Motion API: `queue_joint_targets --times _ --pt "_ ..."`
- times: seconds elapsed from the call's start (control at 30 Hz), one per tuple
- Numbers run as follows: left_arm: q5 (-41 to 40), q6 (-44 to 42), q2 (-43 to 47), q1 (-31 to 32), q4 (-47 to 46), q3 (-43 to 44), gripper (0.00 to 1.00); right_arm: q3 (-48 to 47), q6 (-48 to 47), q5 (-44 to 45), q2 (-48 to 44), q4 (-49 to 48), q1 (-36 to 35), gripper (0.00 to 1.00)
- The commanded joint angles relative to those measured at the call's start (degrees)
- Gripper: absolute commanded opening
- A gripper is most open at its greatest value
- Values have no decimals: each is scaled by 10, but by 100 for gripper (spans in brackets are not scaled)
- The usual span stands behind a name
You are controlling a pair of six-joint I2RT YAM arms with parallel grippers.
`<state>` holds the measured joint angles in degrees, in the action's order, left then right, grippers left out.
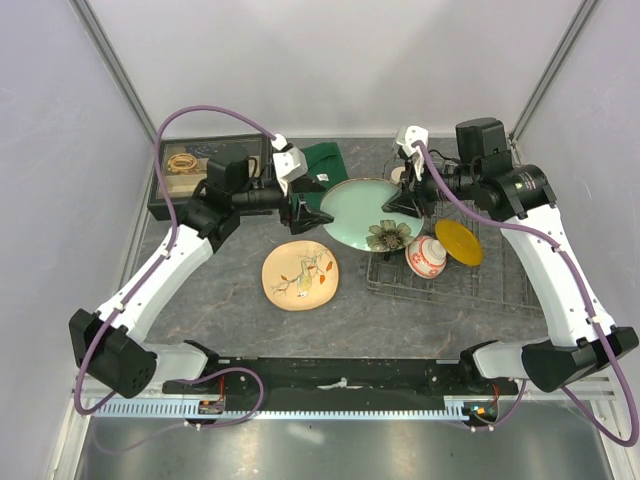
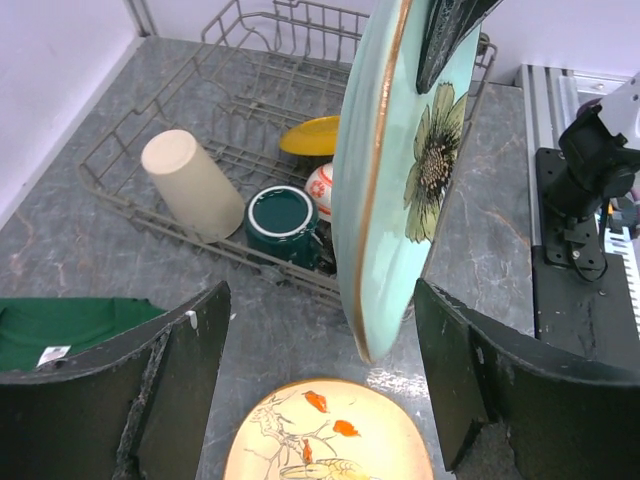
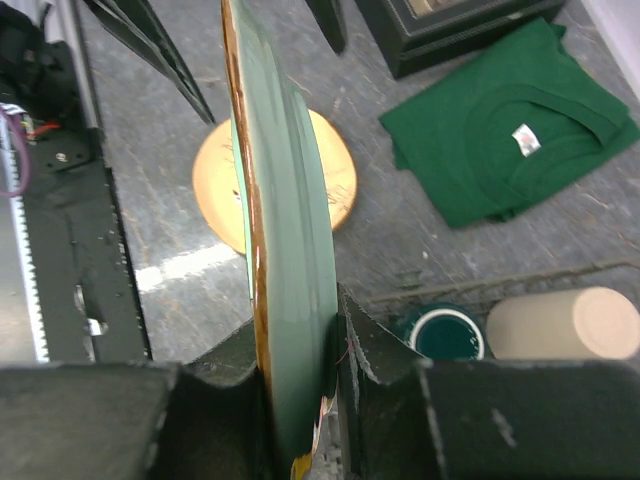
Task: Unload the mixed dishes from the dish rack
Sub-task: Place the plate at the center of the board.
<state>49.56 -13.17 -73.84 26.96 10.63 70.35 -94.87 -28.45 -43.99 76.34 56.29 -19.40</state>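
My right gripper (image 1: 405, 196) is shut on the rim of the pale green floral plate (image 1: 358, 212) and holds it tilted between the rack and the left arm. In the right wrist view its pads (image 3: 365, 335) pinch the plate (image 3: 285, 220) edge-on. My left gripper (image 1: 303, 206) is open, and the plate's lower edge (image 2: 385, 200) hangs between its fingers (image 2: 185, 385) without touching them. The cream plate (image 1: 300, 275) lies on the table. The grey wire dish rack (image 1: 480, 285) holds the red-and-white bowl (image 1: 427, 257), yellow plate (image 1: 458, 241), beige tumbler (image 2: 192, 185) and dark green mug (image 2: 283, 222).
A folded green cloth (image 1: 326, 160) lies behind the left gripper. A black compartmented tray (image 1: 200, 168) stands at the back left. The black base rail (image 1: 330, 375) runs along the near edge.
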Motion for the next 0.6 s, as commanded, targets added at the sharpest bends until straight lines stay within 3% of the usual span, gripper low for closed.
queue_joint_targets --times 0.0,0.23,0.33,0.47,0.57 --pt "-1 -20 -13 18 -28 18 79 -11 23 -109 -10 -61 -3 0" --pt "54 15 -24 27 -32 20 72 2 29 -124 -6 -72 -4 0" --pt "84 32 -29 28 -32 21 56 7 30 -122 -5 -73 -5 1" --pt "95 46 -27 28 -36 17 10 14 24 -116 -6 -74 -5 2" --pt "106 61 -25 29 -47 12 2 21 27 -122 -4 -79 -5 6"
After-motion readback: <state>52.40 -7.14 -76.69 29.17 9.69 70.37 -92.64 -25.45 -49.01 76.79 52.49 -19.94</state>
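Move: The green plate, held at its right edge by the right hand, has its middle about 10 cm right of the left hand, 2 cm back and 2 cm lower; from the right hand the middle lies some 7 cm left, 1 cm back and 2 cm lower. From the left hand, the floral plate lies some 30 cm below, 4 cm back and 3 cm left; the dark mug is 25 cm down, 4 cm ahead and 18 cm right. With its wide-open fingers already facing the green plate's left rim, the left hand eases about 2 cm to the right over it, also sinking and drawing back about a centimetre each, then shuts the fingers late and quickly, pinching the rim between its pads while the wrist gives a few degrees. The right hand keeps its pinch on the opposite edge and feeds the plate roughly 1.5 cm to the left into the left fingers, slipping back about 1.5 cm on the way and mostly returning forward as the left fingers close. ##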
